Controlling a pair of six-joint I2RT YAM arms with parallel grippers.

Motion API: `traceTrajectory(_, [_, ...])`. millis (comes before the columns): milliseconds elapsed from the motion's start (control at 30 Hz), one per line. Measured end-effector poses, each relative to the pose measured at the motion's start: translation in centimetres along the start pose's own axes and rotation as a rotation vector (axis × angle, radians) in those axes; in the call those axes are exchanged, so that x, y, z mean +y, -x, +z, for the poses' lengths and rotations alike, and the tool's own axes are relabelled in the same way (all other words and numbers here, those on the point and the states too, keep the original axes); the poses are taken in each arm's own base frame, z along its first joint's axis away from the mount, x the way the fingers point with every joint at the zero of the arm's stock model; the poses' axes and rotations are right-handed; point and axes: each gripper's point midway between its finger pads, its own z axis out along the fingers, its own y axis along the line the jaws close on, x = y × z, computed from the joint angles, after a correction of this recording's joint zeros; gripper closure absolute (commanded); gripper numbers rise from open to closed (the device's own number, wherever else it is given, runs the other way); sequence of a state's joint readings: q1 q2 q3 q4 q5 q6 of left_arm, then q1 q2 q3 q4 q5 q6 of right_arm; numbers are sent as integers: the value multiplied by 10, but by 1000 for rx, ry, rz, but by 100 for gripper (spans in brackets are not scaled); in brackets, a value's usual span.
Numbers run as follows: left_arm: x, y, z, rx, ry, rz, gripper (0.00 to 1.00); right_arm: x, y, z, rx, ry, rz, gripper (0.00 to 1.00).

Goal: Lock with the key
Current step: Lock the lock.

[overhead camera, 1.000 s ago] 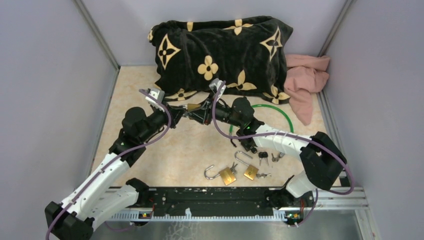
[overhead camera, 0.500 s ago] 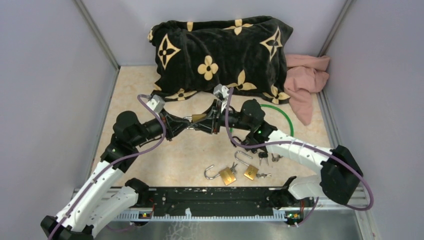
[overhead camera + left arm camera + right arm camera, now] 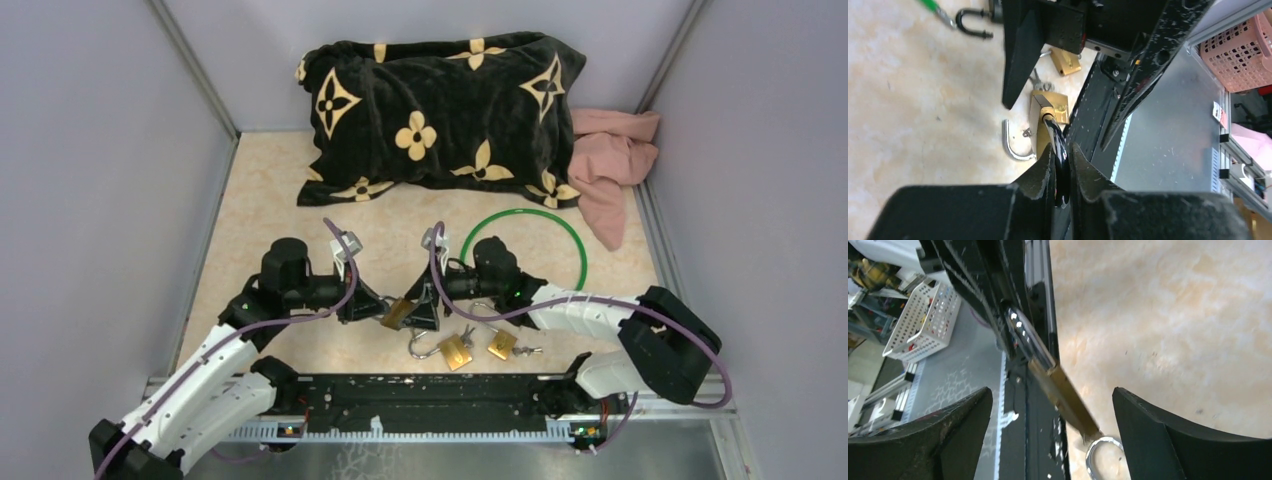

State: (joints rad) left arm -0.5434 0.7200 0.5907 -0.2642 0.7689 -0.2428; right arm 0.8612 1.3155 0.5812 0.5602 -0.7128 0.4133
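My left gripper (image 3: 368, 305) (image 3: 1062, 150) is shut on a silver shackle. The shackle runs into a brass padlock (image 3: 397, 312) (image 3: 1039, 117) held low over the table near the front rail. In the right wrist view the padlock (image 3: 1065, 395) crosses diagonally, the glossy shackle (image 3: 1023, 335) at its upper end and a silver loop (image 3: 1103, 455) at its lower end. My right gripper (image 3: 422, 305) (image 3: 1052, 390) stands open, one finger on each side of the padlock, touching neither side.
An open-shackled brass padlock (image 3: 455, 351) and a second padlock (image 3: 501, 344) with keys lie just right of the grippers. A green ring (image 3: 575, 240) lies behind the right arm. A black patterned pillow (image 3: 440, 100) and a pink cloth (image 3: 610, 160) fill the back. The black rail (image 3: 430, 390) borders the near edge.
Both arms have come from beside the pillow down toward the near rail with the padlock. The right gripper has opened and let go of the padlock; the left still grips the shackle.
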Motion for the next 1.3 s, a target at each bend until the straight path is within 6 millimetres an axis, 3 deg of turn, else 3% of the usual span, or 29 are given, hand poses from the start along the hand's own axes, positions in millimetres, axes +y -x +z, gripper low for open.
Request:
traceTrajectory(100, [6,-18,1,47,16,-58,100,-3,-25,-7,43,2,47,10])
traceTrajectory(200, [6,-18,1,48,10,-53,100,-7,-37,-16,58,-7,67,12])
traceTrajectory(367, [-2,-6,-2,37,-26,54,100,-6,-31,-33,10,-51,-2,18])
traceTrajectory(467, [-15,11,-6,9,-69,162,100,-5,-25,-40,-55,-74,-77,26])
traceTrajectory(633, [-36,26,-12,-23,-157,266,100,-6,-28,-43,-123,-69,-197,28])
traceTrajectory(767, [-40,27,-14,-24,-181,281,100,0,-23,-36,-137,-38,-276,37])
traceTrajectory(933, [-41,26,-14,-22,-192,289,100,9,-15,-27,-139,8,-321,58])
traceTrajectory(1033, [-41,26,-14,-22,-194,292,100,12,-16,-25,-135,23,-323,65])
traceTrajectory(1133, [-42,26,-14,-22,-196,294,100,13,-20,-24,-121,35,-314,78])
traceTrajectory(1300, [-41,28,-14,-27,-194,300,100,18,-19,-20,-114,57,-309,83])
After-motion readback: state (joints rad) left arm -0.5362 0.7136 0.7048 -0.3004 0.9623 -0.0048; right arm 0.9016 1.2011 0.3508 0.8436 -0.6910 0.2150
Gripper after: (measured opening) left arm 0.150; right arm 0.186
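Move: The right hand, open around the body of the padlock that the left hand holds by its shackle, goes for the key: about 2 cm right, 1 cm ahead and 4 cm below. The padlock body's middle is level ahead, 1 cm left and 2 cm down; a loose brass padlock lies 10 cm back, 9 cm right, 11 cm below. From the left hand the key is some 7 cm right, 1 cm ahead, 3 cm down. Right hand backs rightward about 5 cm, returns and pinches the key as left raises the held padlock. ##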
